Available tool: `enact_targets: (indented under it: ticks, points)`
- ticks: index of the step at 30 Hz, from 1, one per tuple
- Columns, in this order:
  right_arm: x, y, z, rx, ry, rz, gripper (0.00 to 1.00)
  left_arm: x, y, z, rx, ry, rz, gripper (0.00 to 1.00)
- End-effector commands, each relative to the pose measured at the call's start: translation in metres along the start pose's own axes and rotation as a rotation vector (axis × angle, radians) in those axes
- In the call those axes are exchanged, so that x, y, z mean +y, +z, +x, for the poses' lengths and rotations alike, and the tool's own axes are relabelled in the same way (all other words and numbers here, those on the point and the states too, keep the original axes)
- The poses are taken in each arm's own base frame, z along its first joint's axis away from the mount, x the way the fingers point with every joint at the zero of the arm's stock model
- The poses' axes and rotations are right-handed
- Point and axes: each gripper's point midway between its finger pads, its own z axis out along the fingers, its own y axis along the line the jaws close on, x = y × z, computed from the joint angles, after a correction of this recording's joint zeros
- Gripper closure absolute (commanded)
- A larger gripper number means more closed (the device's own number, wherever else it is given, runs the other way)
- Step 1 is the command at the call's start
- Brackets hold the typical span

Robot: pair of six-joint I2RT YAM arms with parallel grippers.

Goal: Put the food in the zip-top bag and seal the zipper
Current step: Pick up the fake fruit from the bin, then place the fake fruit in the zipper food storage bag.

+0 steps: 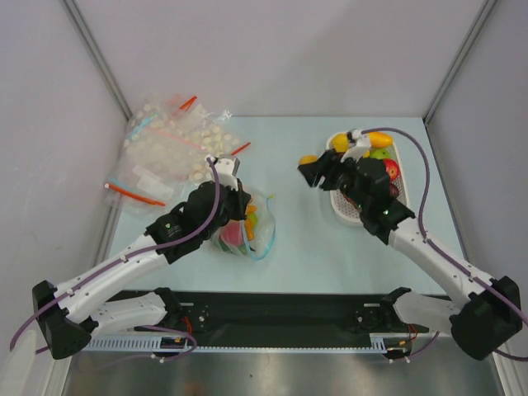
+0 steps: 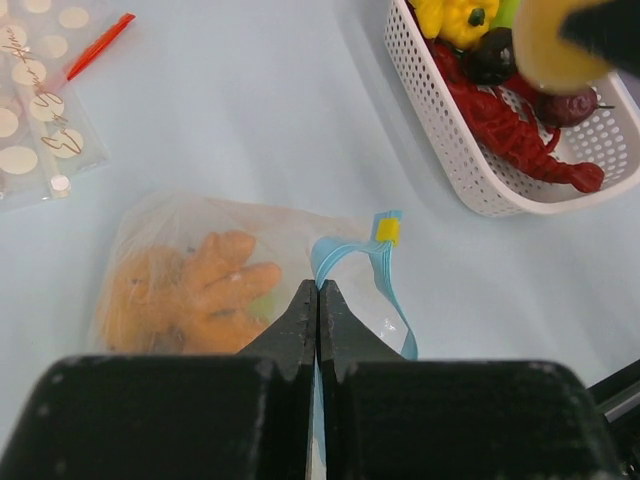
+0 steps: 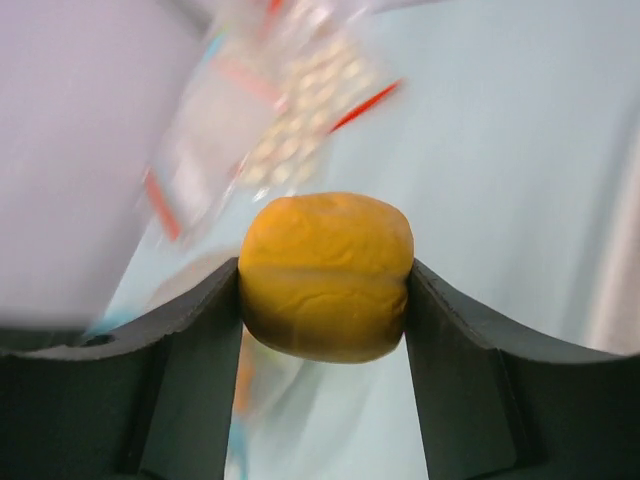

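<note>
The zip-top bag (image 2: 170, 240) lies in front of the left arm, with an orange knobbly food piece (image 2: 215, 285) and other food showing through it. My left gripper (image 2: 318, 292) is shut on the bag's mouth, where the light blue zipper (image 2: 385, 275) loops out past the fingertips with its yellow slider (image 2: 388, 231). From above, this gripper (image 1: 238, 219) sits over the bag (image 1: 257, 233). My right gripper (image 3: 325, 285) is shut on a round orange-yellow food piece (image 3: 325, 275), held in the air between bag and tray (image 1: 308, 162).
A white perforated tray (image 1: 341, 206) at the right holds a red lobster (image 2: 510, 135), a yellow pepper (image 2: 455, 18) and dark purple pieces. A heap of other clear bags (image 1: 169, 148) with red strips lies at the back left. Grey walls enclose the table.
</note>
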Motion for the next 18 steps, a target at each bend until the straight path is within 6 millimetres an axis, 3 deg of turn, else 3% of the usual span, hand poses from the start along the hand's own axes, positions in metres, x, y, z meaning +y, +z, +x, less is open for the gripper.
enact_targets:
  ticks: [1, 2, 5, 8, 13, 18]
  points:
    - [0.067, -0.032, 0.026, 0.025, -0.110, -0.250, 0.68, -0.001, -0.001, -0.013, -0.058, -0.012, -0.006, 1.00]
    - [0.086, -0.042, 0.043, 0.033, -0.127, -0.330, 0.67, 0.001, -0.001, -0.013, -0.060, -0.012, -0.015, 1.00]
    - [0.121, -0.067, 0.062, 0.027, -0.182, -0.491, 0.67, 0.004, 0.000, -0.013, -0.060, -0.012, -0.031, 1.00]
    - [0.144, -0.075, 0.078, 0.051, -0.255, -0.575, 0.67, 0.007, -0.002, -0.015, -0.068, -0.015, -0.046, 1.00]
    - [0.167, -0.077, 0.102, 0.086, -0.323, -0.641, 0.67, 0.025, -0.010, -0.023, -0.117, -0.067, -0.140, 1.00]
    - [0.171, -0.062, 0.131, 0.146, -0.388, -0.599, 0.67, 0.013, -0.018, -0.029, -0.162, -0.098, -0.046, 1.00]
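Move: The bag's open mouth lies from my right hand, which already holds the orange fake fruit, some 15 cm back, 16 cm to the left and 8 cm lower. The food already in the bag is about 8 cm back, 21 cm left and 19 cm below; the bin is 8 cm ahead, 19 cm right and 19 cm down. From my left hand, still pinching the rim, the mouth is 5 cm right, 2 cm back and 5 cm lower. Keeping hold of the orange fruit, I swing my right hand back and left, away from the bin to the bag's mouth, fast at first and then easing, some 22 cm in all with a slight sink near the end. My wrist turns nearly 40 degrees counter-clockwise to face the opening. My left hand keeps its pinch on the rim and shifts about 2.5 cm left. ##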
